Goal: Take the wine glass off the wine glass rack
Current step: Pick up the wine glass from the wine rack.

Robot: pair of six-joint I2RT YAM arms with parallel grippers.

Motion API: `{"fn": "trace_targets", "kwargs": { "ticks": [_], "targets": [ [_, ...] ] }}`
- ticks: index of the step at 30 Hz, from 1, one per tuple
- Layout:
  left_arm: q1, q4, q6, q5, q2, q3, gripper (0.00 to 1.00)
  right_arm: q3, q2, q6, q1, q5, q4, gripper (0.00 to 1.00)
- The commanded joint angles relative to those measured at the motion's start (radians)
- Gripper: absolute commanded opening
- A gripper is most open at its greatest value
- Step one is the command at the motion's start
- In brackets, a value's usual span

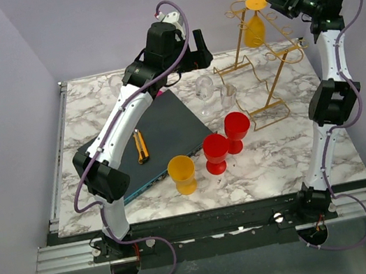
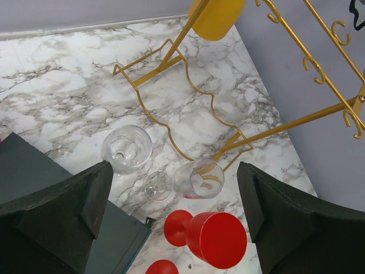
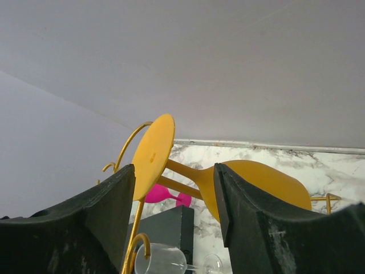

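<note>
A yellow wine glass (image 1: 254, 31) hangs upside down from the top rail of the gold wire wine glass rack (image 1: 269, 83), its round foot (image 1: 256, 2) uppermost. My right gripper (image 1: 281, 0) is high at the rack's top, level with the foot. In the right wrist view its fingers (image 3: 114, 200) stand open on either side of the yellow stem (image 3: 181, 171), with gaps between pads and stem; foot (image 3: 153, 155) and bowl (image 3: 262, 180) show beyond them. My left gripper (image 1: 200, 50) hovers wide open and empty over the table left of the rack (image 2: 171, 123).
Two clear glasses (image 1: 205, 90) (image 1: 229, 95) sit beside the rack's near legs. Two red glasses (image 1: 237, 127) (image 1: 216, 154) and a yellow cup (image 1: 182, 174) are further forward. A dark grey board (image 1: 164, 133) carries a yellow utility knife (image 1: 141, 146). A pink glass (image 3: 159, 194) lies behind it.
</note>
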Motion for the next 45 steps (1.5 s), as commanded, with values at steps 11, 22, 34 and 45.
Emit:
{"fn": "trace_targets", "kwargs": {
  "ticks": [11, 22, 34, 45],
  "targets": [
    [0.005, 0.02, -0.012, 0.02, 0.007, 0.017, 0.99, 0.041, 0.042, 0.076, 0.017, -0.068, 0.052, 0.52],
    [0.005, 0.021, -0.008, 0.02, -0.002, 0.013, 0.99, 0.023, 0.023, 0.077, 0.028, -0.017, 0.027, 0.34],
    [0.005, 0.021, -0.007, 0.019, -0.02, 0.005, 0.99, -0.039, -0.051, 0.098, 0.027, 0.051, -0.004, 0.12],
    [0.005, 0.02, -0.001, 0.007, -0.038, -0.008, 0.99, -0.095, -0.133, 0.124, 0.026, 0.147, 0.003, 0.04]
  ]
}}
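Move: The yellow wine glass's foot, on top of the wine rack, is right at the right gripper's tips: centre about 4 cm left, 2 cm ahead and 1 cm above. The bowl hangs about 6 cm left, 2 cm ahead and 8 cm lower. The rack rail's far end is roughly 10 cm left and 5 cm ahead, about level. From the idle left hand, the foot is some 22 cm ahead, 19 cm right and slightly higher. Ease the right gripper about 2 cm left onto the rim of the yellow glass's foot, shutting the half-open fingers as you go so that one pad comes above the foot and one below. Dip slightly, then, with the foot pinched, lift about 2 cm, drifting a little back and rolling the hand's left side up about 5 degrees. ##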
